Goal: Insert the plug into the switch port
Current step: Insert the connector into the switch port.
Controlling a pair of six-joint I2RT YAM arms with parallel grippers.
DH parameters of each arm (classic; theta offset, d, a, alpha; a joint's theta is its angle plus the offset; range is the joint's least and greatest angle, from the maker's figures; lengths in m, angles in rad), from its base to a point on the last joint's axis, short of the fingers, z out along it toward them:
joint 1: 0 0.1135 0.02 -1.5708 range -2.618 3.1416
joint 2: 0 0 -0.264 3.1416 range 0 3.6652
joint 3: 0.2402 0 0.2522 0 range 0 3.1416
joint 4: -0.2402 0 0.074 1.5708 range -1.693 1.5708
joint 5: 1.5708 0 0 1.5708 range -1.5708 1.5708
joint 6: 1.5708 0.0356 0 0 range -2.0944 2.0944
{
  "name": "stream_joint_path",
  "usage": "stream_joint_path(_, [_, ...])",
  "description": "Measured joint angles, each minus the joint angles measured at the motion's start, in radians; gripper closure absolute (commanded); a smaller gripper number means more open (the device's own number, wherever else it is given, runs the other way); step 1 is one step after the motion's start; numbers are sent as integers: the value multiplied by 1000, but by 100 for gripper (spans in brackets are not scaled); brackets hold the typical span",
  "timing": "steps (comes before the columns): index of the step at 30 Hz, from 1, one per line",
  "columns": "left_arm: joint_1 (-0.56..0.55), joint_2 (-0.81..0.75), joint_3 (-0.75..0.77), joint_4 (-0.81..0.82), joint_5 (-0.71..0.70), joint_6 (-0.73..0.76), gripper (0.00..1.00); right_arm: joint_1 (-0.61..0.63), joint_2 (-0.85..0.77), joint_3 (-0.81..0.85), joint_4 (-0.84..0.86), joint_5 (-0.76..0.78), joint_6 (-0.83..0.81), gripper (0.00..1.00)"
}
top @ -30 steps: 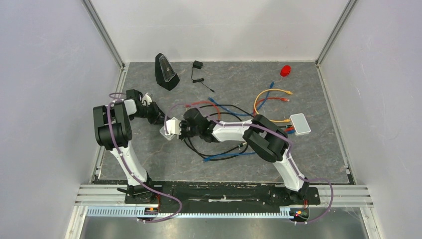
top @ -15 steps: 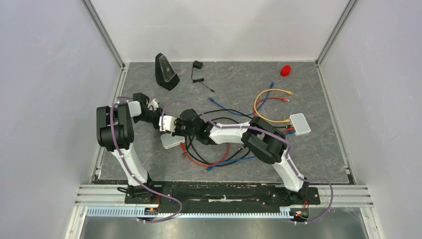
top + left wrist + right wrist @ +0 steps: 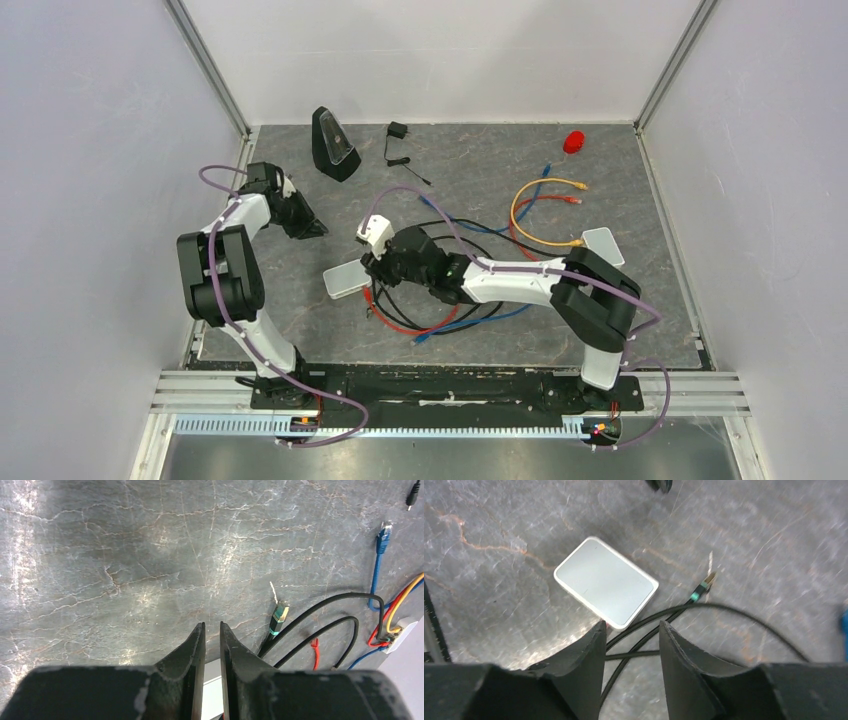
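The switch, a flat pale grey-white box (image 3: 347, 281) (image 3: 606, 582), lies flat on the table left of centre; its port does not show. The plug (image 3: 704, 586) (image 3: 278, 617), gold-tipped with a teal collar on a black cable, lies loose on the table just right of the box. My right gripper (image 3: 372, 268) (image 3: 629, 630) hovers open above the box's near edge and the black cable, holding nothing. Off to the far left, my left gripper (image 3: 312, 228) (image 3: 212, 630) stands with a narrow gap between its jaws and nothing in it. A strip of the box (image 3: 212, 695) shows through that gap.
A black wedge device (image 3: 335, 143) and a black power adapter (image 3: 397, 131) stand at the back. A red object (image 3: 573, 141) sits far right. Another white box (image 3: 603, 247) holds several coloured cables. Red, blue and black cables (image 3: 430, 320) tangle under the right arm.
The box lies flat on the table. The right gripper opened and the plug lies loose. The left arm drew back a little.
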Motion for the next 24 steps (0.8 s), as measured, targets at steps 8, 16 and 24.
stream_joint_path(8, [10, 24, -10, -5, 1, 1, 77, 68, 24, -26, -101, 31, 158, 53])
stream_joint_path(16, [13, 46, -10, -6, 14, 2, 78, 98, 143, 45, -177, 55, 196, 54])
stream_joint_path(24, [26, 53, -10, -8, 24, 2, 78, 98, 222, 134, -193, 79, 192, 94])
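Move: The red plug at the switch port is what my right hand goes for: some 10 cm below it, about 3 cm to its left and 2 cm back. The switch lies about 7 cm to my left, level ahead. One black plug is roughly 5 cm back of the red plug, another some 11 cm ahead of the red plug. From my left hand, the red plug is about 12 cm back, 9 cm right and 4 cm lower. I sink my open right hand about 9 cm onto the red cable just behind the plug, drawing back some 5 cm on the way and tipping the fingers more steeply down, then ease a little forward and left towards the switch while the fingers close around the red cable. My empty left hand sinks about 2 cm, clear of the switch. ##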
